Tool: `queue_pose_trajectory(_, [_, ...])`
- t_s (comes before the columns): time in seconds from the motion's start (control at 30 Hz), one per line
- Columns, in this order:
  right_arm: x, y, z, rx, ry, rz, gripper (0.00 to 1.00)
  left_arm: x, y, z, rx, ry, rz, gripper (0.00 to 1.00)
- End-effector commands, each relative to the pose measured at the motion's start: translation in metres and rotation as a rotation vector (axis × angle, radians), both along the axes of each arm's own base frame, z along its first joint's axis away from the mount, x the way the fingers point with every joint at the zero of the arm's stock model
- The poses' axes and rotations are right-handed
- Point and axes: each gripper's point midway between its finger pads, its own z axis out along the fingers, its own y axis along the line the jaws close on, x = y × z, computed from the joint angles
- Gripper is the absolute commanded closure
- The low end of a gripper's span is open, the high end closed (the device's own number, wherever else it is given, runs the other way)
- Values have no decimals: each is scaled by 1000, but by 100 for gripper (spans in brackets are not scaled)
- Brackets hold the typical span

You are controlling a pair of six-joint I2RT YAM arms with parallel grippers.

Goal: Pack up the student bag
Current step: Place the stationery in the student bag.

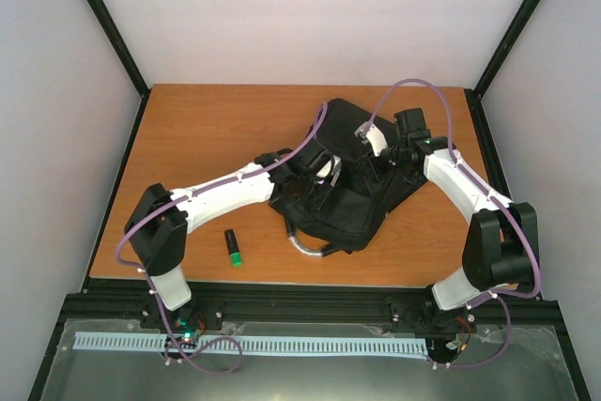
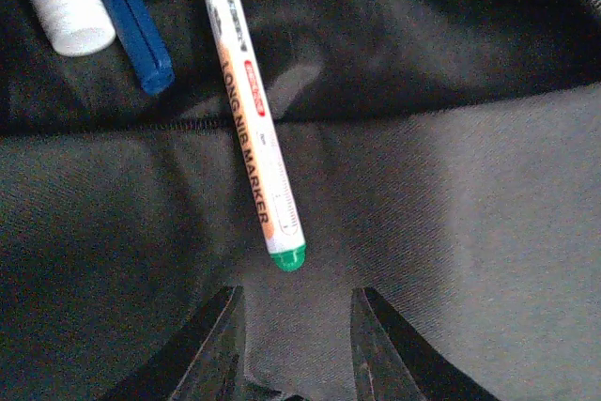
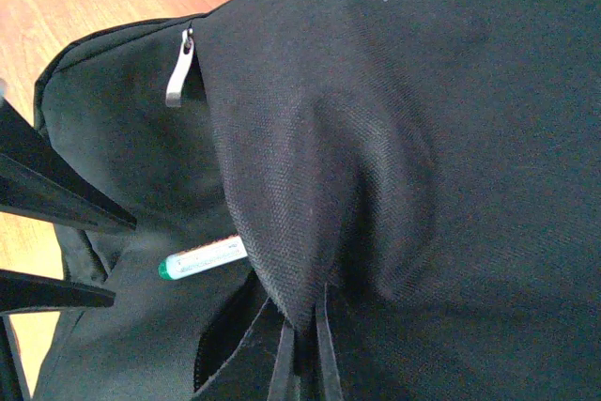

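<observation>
The student bag [image 1: 343,196], black fabric, lies mid-table with its grey loop handle [image 1: 305,246] toward the front. In the left wrist view a white marker with a green end [image 2: 255,129] lies half inside the bag's opening, beside a blue pen [image 2: 136,21] and a white cylinder [image 2: 70,7]. My left gripper [image 2: 297,293] is open just behind the marker's green end, with nothing between its fingers. My right gripper [image 3: 301,312] is shut on a fold of the bag's fabric [image 3: 310,185] and holds it up. The marker [image 3: 202,258] pokes out from under that fold.
A short black marker with a green cap [image 1: 232,248] lies on the wooden table [image 1: 216,129] near its front edge, left of the bag. A grey zip pull [image 3: 180,68] hangs at the bag's opening. Black frame posts stand at the table's back corners.
</observation>
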Motion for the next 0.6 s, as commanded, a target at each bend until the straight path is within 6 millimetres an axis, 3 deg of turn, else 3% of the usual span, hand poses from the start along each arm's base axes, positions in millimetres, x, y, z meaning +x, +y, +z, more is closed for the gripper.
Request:
queue_pose_trajectory(0.0, [-3, 17, 20, 88, -39, 70, 97, -1, -1, -11, -15, 16, 2, 69])
queue_pose_trajectory(0.17, [-2, 17, 19, 86, -36, 68, 97, 2, -5, -20, -11, 23, -3, 86])
queue_pose_trajectory(0.43, [-2, 17, 17, 83, -31, 68, 97, 36, -23, -28, 31, -61, 4, 88])
queue_pose_trajectory(0.57, [-2, 16, 16, 77, -33, 66, 97, 59, -34, -21, 25, -143, 25, 88])
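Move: The long nib marker lies in the open bag with its green-ended butt just below the left hand; its middle is some 6 cm ahead, 4 cm to the right and 5 cm lower. Beyond it, 6 cm lower than the hand, are the blue pen, about 11 cm ahead and 3 cm right, and the glue stick, some 10 cm ahead and 1 cm right. From the right hand, the marker's middle is level with it, roughly 9 cm to the left and 7 cm lower. Down first, about 4 cm, the empty left fingers closing from a third open to nearly shut as they go; then the hand turns forward and to the right for nearly 4 cm, fingertips coming against the marker's green butt and pushing the marker lengthwise deeper into the bag. The right hand stays put, still pinching the bag's edge open. ##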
